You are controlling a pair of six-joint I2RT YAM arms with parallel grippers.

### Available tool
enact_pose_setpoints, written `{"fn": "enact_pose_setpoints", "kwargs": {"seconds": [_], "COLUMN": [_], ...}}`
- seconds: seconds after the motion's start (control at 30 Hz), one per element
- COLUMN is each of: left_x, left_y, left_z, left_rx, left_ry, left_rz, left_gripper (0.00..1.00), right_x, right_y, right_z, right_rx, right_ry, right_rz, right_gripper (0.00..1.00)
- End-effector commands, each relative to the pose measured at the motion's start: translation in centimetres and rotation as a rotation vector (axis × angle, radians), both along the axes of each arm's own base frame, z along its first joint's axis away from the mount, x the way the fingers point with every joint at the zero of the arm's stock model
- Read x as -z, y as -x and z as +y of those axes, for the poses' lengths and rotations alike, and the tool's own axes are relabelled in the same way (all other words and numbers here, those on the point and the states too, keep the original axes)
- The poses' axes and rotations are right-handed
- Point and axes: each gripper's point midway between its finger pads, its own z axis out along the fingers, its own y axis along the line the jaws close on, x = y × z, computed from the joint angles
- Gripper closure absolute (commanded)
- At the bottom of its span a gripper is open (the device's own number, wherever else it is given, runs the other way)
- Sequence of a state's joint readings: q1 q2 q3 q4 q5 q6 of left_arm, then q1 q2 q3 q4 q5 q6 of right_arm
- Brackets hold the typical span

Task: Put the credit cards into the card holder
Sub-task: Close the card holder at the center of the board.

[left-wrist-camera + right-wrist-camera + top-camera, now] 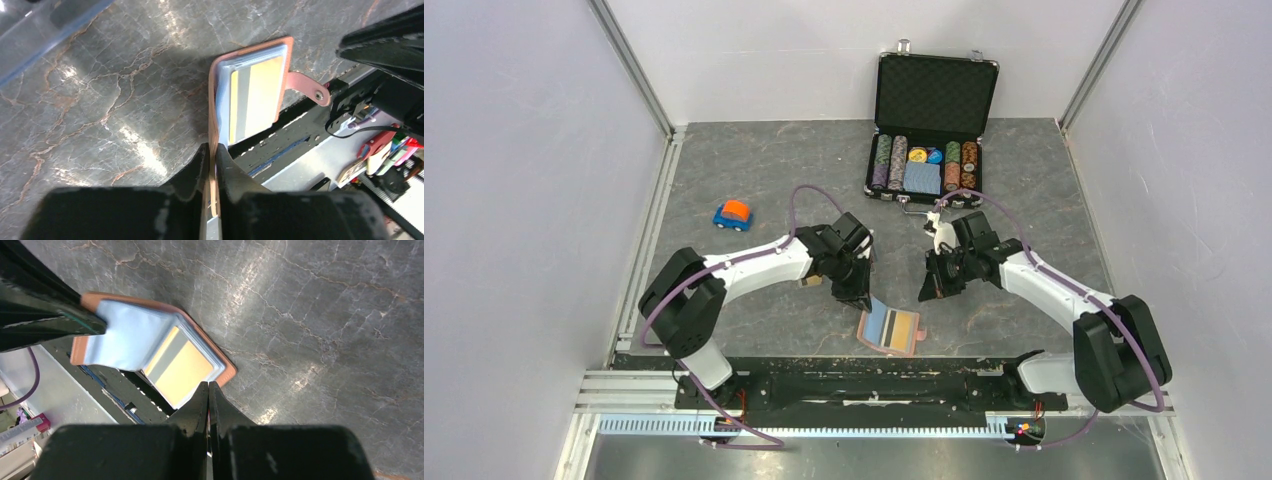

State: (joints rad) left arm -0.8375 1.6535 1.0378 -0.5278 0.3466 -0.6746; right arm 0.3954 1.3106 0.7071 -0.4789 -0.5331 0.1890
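Observation:
The card holder [889, 328] lies open near the table's front edge, tan outside and blue inside. A gold credit card [260, 95] with a grey stripe sits in its clear sleeve [182, 367]. My left gripper [856, 297] is shut on the holder's left flap, whose tan edge [214, 115] runs up out of the jaws [212, 148]. The snap tab [309, 87] sticks out on the right side. My right gripper [929, 290] hangs just right of the holder, shut with nothing in it [208, 386]. A small tan piece [808, 283] shows under the left arm; what it is I cannot tell.
An open black poker-chip case [934, 130] with chips and a blue deck stands at the back. A blue and orange toy car [733, 214] sits at the left. The black mounting rail [824, 385] runs right along the holder's near side.

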Motion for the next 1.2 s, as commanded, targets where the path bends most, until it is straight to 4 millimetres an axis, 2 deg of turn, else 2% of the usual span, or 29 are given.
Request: {"fn": "enact_pose_setpoints", "kwargs": {"seconds": [0.0, 0.13, 0.17, 0.3, 0.4, 0.5, 0.67, 0.73, 0.83, 0.9, 0.97, 1.07, 1.17], "left_x": [-1.8, -2.8, -2.8, -2.5, -1.5, -0.7, 0.4, 0.7, 0.9, 0.8, 0.4, -0.5, -1.6], "left_y": [-0.6, 0.2, 0.5, 1.7, 2.3, 2.6, 2.3, 2.2, 2.2, 2.1, 1.9, 1.7, 1.7], "left_z": [0.2, -3.5, -4.5, -7.5, -8.9, -9.8, -10.5, -10.6, -10.7, -10.8, -10.8, -10.9, -11.1], "left_rx": [0.081, 0.148, 0.160, 0.183, 0.194, 0.197, 0.203, 0.202, 0.208, 0.212, 0.216, 0.217, 0.231], "left_ry": [-0.029, 0.080, 0.111, 0.219, 0.258, 0.285, 0.291, 0.290, 0.293, 0.293, 0.297, 0.311, 0.344], "left_rz": [-0.056, -0.027, -0.011, 0.062, 0.116, 0.151, 0.167, 0.170, 0.175, 0.170, 0.153, 0.129, 0.112], "left_gripper": [0.82, 0.61, 0.58, 0.58, 0.57, 0.54, 0.55, 0.59, 0.74, 0.76, 0.74, 0.63, 0.57], "right_x": [0.0, 0.0, -0.1, -0.4, -0.7, -0.7, 0.1, 0.4, 1.0, 1.6, 2.3, 3.5, 4.5], "right_y": [-0.5, -0.5, -0.6, -0.9, -1.1, -1.0, -0.4, -0.1, 0.4, 1.0, 1.5, 2.3, 2.7], "right_z": [-0.1, -0.3, -0.2, -0.3, -0.2, 0.0, 0.4, 0.5, 0.8, 0.9, 0.9, 0.8, 0.5], "right_rx": [-0.006, -0.001, 0.002, 0.017, 0.019, 0.005, -0.028, -0.029, -0.039, -0.049, -0.054, -0.058, -0.052], "right_ry": [0.022, 0.031, 0.031, 0.030, 0.024, 0.009, -0.014, -0.025, -0.048, -0.057, -0.066, -0.067, -0.049], "right_rz": [-0.007, -0.010, -0.012, -0.019, -0.021, -0.018, 0.018, 0.032, 0.056, 0.086, 0.108, 0.144, 0.166], "right_gripper": [1.00, 1.00, 1.00, 1.00, 1.00, 1.00, 1.00, 1.00, 1.00, 1.00, 1.00, 1.00, 1.00]}}
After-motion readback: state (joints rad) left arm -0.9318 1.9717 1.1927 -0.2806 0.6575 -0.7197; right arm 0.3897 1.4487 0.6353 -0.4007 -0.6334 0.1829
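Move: The left hand still pinches the raised left cover of the open card holder; the card side it folds onto lies about 7 cm right, 5 cm back and 4 cm below. The snap tab is roughly 11 cm right and 6 cm back; the clear box stands some 10 cm straight ahead. From the shut right fingers, the card side is about 6 cm back, 4 cm left and 5 cm below, the snap tab about 7 cm straight back. The left fingers let go of the cover's edge, opening partway while rising about 2 cm, then sweep some 9 cm right and slightly back, coming down to press on the folded-over cover with the fingertips slanting further rightwards. The right hand, fingers kept shut, waits, then sinks about 3 cm and draws back some 2 cm to the holder's far right corner. ##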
